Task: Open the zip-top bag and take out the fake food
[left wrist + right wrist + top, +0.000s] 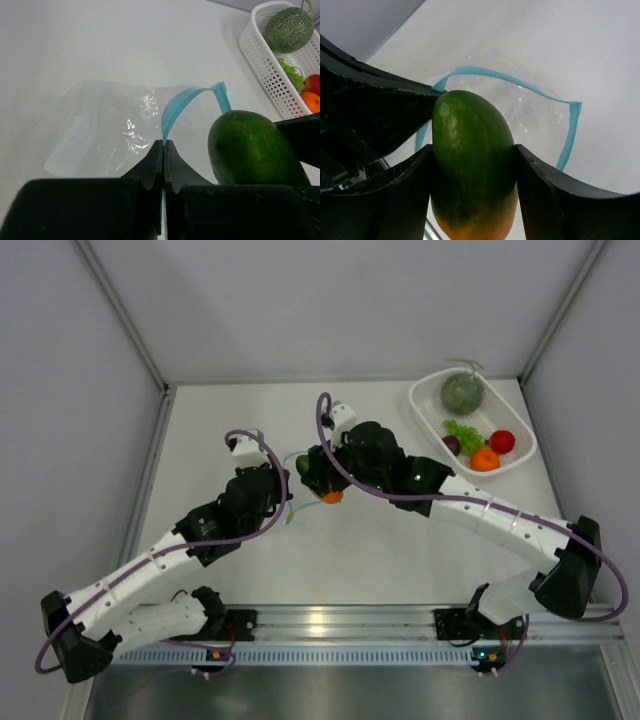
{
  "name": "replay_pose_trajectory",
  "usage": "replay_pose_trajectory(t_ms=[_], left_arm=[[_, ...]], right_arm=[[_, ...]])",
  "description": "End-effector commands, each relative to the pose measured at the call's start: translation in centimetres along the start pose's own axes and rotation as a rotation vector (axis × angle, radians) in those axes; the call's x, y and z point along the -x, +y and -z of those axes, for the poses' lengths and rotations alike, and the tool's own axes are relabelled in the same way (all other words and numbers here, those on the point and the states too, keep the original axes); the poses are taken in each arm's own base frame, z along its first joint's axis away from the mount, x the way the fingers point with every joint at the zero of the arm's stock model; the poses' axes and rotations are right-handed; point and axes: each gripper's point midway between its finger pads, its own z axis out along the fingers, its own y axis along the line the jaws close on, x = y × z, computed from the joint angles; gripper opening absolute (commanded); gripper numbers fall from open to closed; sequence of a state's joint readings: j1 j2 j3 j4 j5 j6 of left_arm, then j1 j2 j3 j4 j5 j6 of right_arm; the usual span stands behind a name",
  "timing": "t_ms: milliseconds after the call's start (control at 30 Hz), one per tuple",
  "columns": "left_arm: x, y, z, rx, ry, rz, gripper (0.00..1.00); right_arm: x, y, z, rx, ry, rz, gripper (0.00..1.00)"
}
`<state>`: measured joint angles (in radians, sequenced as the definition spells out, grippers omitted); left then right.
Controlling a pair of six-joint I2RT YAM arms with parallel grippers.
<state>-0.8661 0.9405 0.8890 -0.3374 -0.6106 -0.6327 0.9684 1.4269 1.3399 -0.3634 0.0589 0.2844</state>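
The clear zip-top bag (105,127) lies on the white table with its light blue zip strip (182,102) lifted into an open loop. My left gripper (164,145) is shut on the zip strip. In the top view it sits at the table's middle (283,492). My right gripper (472,165) is shut on a green-orange fake fruit (470,165) and holds it above the bag's open mouth (535,115). The fruit also shows in the left wrist view (252,147) and in the top view (318,480). The bag looks empty.
A white perforated basket (428,410) stands at the back right. It holds a grey-green melon (463,393), a leafy green piece (463,430), a dark red piece (452,444), a red ball (503,441) and an orange ball (485,459). White walls enclose the table.
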Motion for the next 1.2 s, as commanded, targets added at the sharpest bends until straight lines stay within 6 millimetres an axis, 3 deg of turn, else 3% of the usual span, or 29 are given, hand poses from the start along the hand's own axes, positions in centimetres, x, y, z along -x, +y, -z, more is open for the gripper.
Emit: replay_pose_trajectory(t_ms=[0,133,267,333,367,433,467,533,567,633,733,767,833,867,933,967,1067,1167], left_arm=[[1.8,-1.0,0.4,-0.032,-0.028,0.011,0.0],[1.4,-0.5,0.3,-0.013,-0.026,0.007,0.0],[1.6,0.0,0.3,0.016,-0.033,0.007,0.0],[1.6,0.3,0.4,0.031,-0.034,0.002,0.0],[1.7,0.4,0.5,0.035,-0.036,0.003,0.0],[1.9,0.8,0.6,0.047,-0.04,-0.006,0.0],[2.1,0.9,0.8,0.048,-0.047,-0.002,0.0],[2.4,1.3,1.1,0.061,-0.056,-0.004,0.0],[2.7,1.3,1.3,0.058,-0.064,0.0,0.0],[3.1,1.6,1.7,0.073,-0.068,-0.009,0.0],[3.6,2.1,2.2,0.089,-0.072,-0.021,0.0],[3.9,2.2,2.4,0.091,-0.077,-0.018,0.0],[4.1,2.5,2.9,0.099,-0.073,-0.016,0.0],[4.2,2.7,3.1,0.102,-0.074,-0.011,0.0],[4.3,3.0,3.4,0.113,-0.069,-0.02,0.0],[4.3,3.2,3.6,0.121,-0.066,-0.024,0.0],[4.6,4.0,4.1,0.153,-0.061,-0.039,0.0],[5.0,4.4,4.7,0.159,-0.063,-0.038,0.0]], right_arm=[[3.9,2.3,1.7,0.107,-0.17,0.039,0.25],[6.4,2.0,3.3,0.081,-0.255,0.033,0.25],[7.7,-1.7,4.4,-0.078,-0.253,0.006,0.25],[8.8,-5.4,5.2,-0.179,-0.26,-0.057,0.25],[8.7,-8.8,5.8,-0.274,-0.243,-0.088,0.25],[9.3,-12.8,6.9,-0.398,-0.248,-0.137,0.26],[9.2,-16.3,8.0,-0.487,-0.242,-0.167,0.26],[8.9,-20.2,9.2,-0.608,-0.239,-0.217,0.26],[9.1,-23.5,10.7,-0.688,-0.254,-0.255,0.26],[8.3,-28.2,12.5,-0.801,-0.245,-0.324,0.26],[7.7,-33.3,14.2,-0.925,-0.217,-0.357,0.26],[8.5,-34.2,14.7,-0.948,-0.224,-0.357,0.27],[7.2,-37.3,14.3,-1.006,-0.153,-0.347,0.27],[7.9,-38.0,14.2,-1.01,-0.151,-0.326,0.27],[6.4,-40.4,13.2,-1.043,-0.055,-0.286,0.28],[7.2,-41.1,13.4,-1.059,-0.057,-0.274,0.28],[4.7,-44.5,12.1,-1.077,0.066,-0.239,0.29],[3.4,-46.2,11.9,-1.079,0.101,-0.242,0.31]])
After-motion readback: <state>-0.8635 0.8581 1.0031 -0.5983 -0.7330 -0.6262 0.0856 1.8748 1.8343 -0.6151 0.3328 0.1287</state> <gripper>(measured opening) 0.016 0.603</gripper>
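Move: The mango is already out of the bag and pinched in my right hand; the middle of the white basket lies about 26 cm ahead of that hand, 43 cm to its right and 11 cm lower. From the same hand the melon is roughly 33 cm ahead and 41 cm right, the orange some 13 cm ahead and 46 cm right. My left hand still pinches the bag's rim; the mango is about 4 cm ahead of it and 8 cm right, nearly level. Keeping my grip on the mango, I lift my right hand about 6 cm clear of the bag, then swing it fast some 37 cm right and 27 cm forward, turning roughly 60 degrees clockwise, and sink again towards the melon's end of the basket. My left hand keeps the rim pinched and draws the bag about 5 cm left, ending slightly higher. ##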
